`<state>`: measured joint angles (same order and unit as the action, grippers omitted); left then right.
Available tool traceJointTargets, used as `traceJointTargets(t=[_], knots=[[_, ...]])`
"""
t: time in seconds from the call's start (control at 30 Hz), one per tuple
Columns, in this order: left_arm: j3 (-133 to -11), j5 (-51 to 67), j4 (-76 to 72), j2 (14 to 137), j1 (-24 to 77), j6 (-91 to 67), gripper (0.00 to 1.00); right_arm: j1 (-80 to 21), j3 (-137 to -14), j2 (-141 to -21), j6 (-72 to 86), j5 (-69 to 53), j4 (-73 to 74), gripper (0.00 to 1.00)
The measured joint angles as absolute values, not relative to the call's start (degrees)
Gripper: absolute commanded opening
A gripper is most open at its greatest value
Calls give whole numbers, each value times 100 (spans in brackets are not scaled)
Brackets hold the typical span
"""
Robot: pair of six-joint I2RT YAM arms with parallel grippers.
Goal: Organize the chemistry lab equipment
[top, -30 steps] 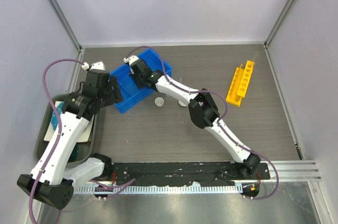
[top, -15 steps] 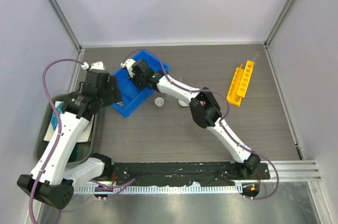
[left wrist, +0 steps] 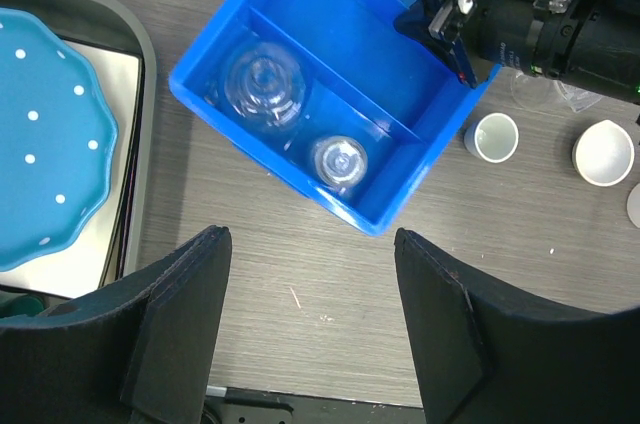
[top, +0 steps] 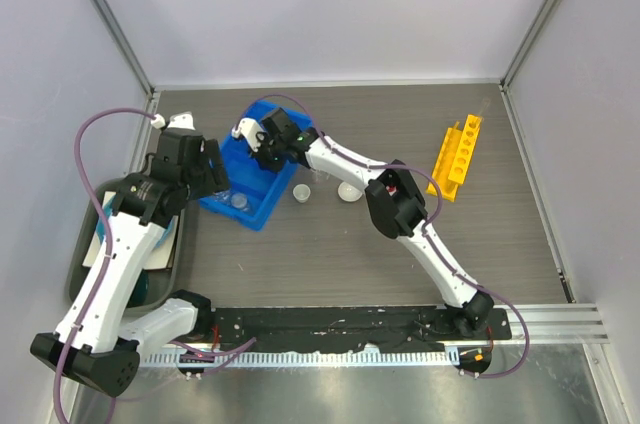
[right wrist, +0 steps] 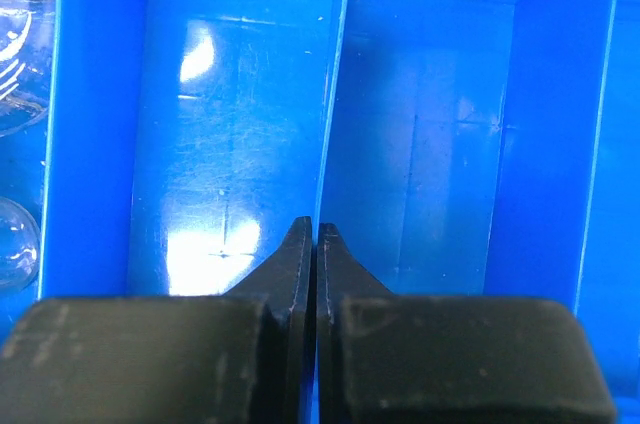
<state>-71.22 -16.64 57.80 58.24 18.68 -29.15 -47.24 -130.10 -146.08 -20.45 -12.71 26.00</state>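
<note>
A blue divided bin lies askew at the back left of the table. My right gripper reaches into it, and in the right wrist view its jaws are shut on the bin's thin inner divider. Two clear glass vessels sit in one compartment, a wider beaker and a small vial. My left gripper hangs open over bare table just near of the bin, holding nothing. A small white cup and a white round dish stand right of the bin. The yellow holed rack lies at the far right.
A grey tray at the left edge carries a teal dotted plate. A clear glass piece stands beside the right arm, close to the white cup. Grey walls close in the table on three sides.
The blue bin has swung and slid left and toward the near side, with my right gripper still on it. Its glass pieces now show. My left gripper has hardly moved.
</note>
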Motion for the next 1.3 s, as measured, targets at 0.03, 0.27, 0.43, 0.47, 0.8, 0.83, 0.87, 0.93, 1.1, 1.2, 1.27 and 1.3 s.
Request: traceJointTargets(t=[0.03,0.27,0.43,0.47,0.8,0.83,0.87,0.93,1.1,1.2,1.27,1.3], knots=[[-7135,-1662,5780,5824,1868,-2906,70,-4700,-12964,-14580,-2145,-1369,2622,1],[-7157,-1621,5793,5883,1868,-2842,70,-4580,-12905,-14473,-3065,-2062,3122,1],[-7157,-1581,5800,5944,1868,-2801,70,-4582,-13037,-14473,-3649,-2469,3684,1],[-7157,-1568,5800,5951,1868,-2803,70,-4587,-13058,-14473,-3739,-2528,3771,1],[-7157,-1490,5804,5948,1868,-2801,70,-4783,-13093,-14361,-4560,-2799,4648,1],[-7157,-1487,5804,5946,1865,-2803,70,-4823,-13093,-14348,-4602,-2823,4731,1],[-7157,-1485,5804,5944,1865,-2803,70,-4860,-13082,-14333,-4633,-2845,4797,1],[-7157,-1472,5806,5929,1865,-2801,70,-4943,-12940,-14247,-4668,-2919,4851,1],[-7155,-1420,5815,5828,1865,-2799,70,-5159,-12095,-13782,-4635,-3061,4657,1],[-7144,-1356,5822,5743,1865,-2799,70,-5301,-11701,-13557,-4567,-3092,4523,1],[-7142,-1321,5841,5690,1865,-2799,70,-5395,-11572,-13482,-4501,-3089,4471,1],[-7135,-1291,5861,5647,1865,-2799,70,-5443,-11522,-13456,-4462,-3083,4442,2]])
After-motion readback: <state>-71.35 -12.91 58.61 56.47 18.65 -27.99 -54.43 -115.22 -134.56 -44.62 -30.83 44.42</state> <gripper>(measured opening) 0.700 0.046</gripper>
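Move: In the right hand, still pinched by its middle divider, is the blue box; the bare table it is taken to lies about 16 cm back and 2 cm right, 5 cm lower. Inside the box the large glass flask stands some 8 cm back and 9 cm left, the small glass jar 10 cm back and 5 cm left; the white cup is 8 cm back, 10 cm right. From the left hand that bare table is about 11 cm right, 1 cm ahead, 25 cm down. Dragging the blue box across the table by its middle divider, the right hand draws it back towards the robot's bases by about 16 cm, slowly at first and then faster. Meanwhile the wrist swings some 35 degrees counter-clockwise, turning the box with it; the shut fingers keep their pinch and stay at nearly the same height. ##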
